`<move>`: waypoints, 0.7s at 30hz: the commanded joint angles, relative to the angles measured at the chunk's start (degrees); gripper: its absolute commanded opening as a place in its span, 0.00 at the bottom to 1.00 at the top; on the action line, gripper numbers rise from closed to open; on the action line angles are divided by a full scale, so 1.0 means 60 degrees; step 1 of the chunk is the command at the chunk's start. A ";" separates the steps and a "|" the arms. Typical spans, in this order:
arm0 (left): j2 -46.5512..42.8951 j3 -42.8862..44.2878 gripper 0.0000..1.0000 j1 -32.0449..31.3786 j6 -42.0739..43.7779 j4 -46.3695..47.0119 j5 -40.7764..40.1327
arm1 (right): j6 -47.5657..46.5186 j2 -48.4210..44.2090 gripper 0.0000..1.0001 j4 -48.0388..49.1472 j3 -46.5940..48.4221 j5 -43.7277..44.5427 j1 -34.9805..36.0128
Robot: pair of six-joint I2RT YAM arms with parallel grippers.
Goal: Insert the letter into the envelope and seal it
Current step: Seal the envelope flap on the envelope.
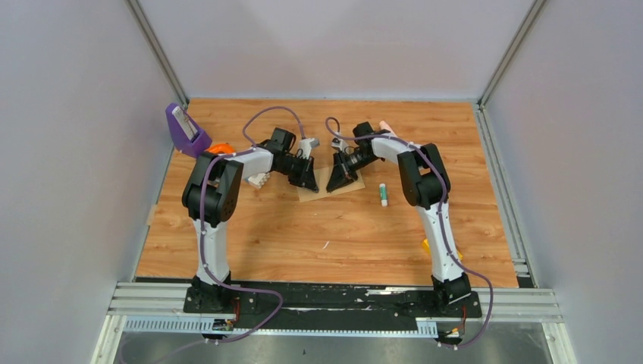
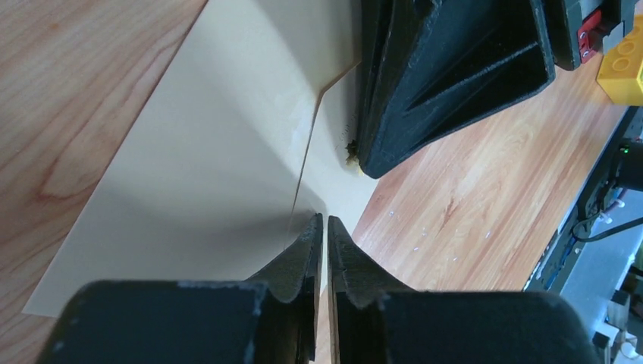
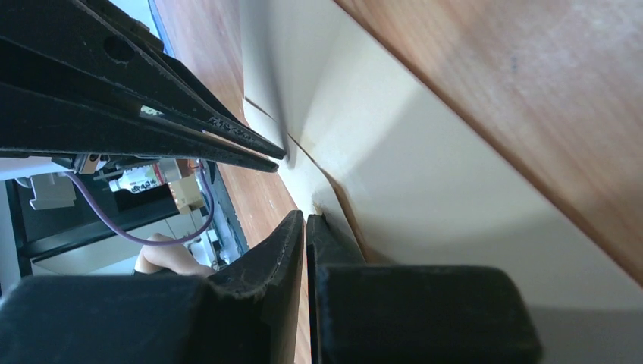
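Note:
The tan envelope (image 1: 318,192) lies flat at the middle of the table, its flap folded down along a seam (image 2: 303,152). My left gripper (image 1: 309,182) rests tip-down on its left part, jaws together with only a hairline slit and nothing between them (image 2: 325,227). My right gripper (image 1: 334,184) presses its tip on the envelope's right part, near the flap edge, jaws likewise together (image 3: 305,224). Each wrist view shows the other gripper's fingers (image 2: 447,76) (image 3: 152,114) close by. The letter is hidden from every view.
A glue stick (image 1: 384,195) lies just right of the envelope. A purple holder (image 1: 186,130) and an orange object (image 1: 220,148) sit at the far left. A yellow brick (image 2: 625,64) lies near the right arm. Walls close in on three sides.

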 commanded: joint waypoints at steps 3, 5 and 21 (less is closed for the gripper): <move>-0.0462 0.0012 0.23 0.0038 0.0435 -0.0205 -0.0026 | 0.0048 0.0236 0.08 0.0276 0.0096 0.1007 -0.0071; -0.0525 0.0002 0.35 0.0042 0.0429 -0.0179 0.0103 | 0.0002 0.0205 0.08 0.0253 0.0179 0.0760 -0.0073; -0.1789 -0.0237 0.63 0.0793 0.0084 0.0428 0.1440 | 0.0111 -0.0537 0.09 0.0073 0.1013 -0.0864 -0.0380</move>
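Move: The envelope lies flat under both my hands, its middle roughly 4 cm to the right of my left hand, 2 cm farther out and about 1 cm below it. From my right hand the middle is about 2 cm ahead, level sideways and 1 cm down. The gold emblem on the flap is right beneath that hand's tips. The glue stick stands 13 cm to the right of my right hand and 1 cm nearer; the white-blue brick is 14 cm left of my left hand and 3 cm farther out. I take both hands off the folded flap. My left fingers, only just parted on it, spread past half open before I lift that hand about 6 cm, drifting slightly left and forward at the end. My right, still shut, stays a moment on the emblem, then comes free and rises some 3 cm while going nearly as far forward over the envelope. ##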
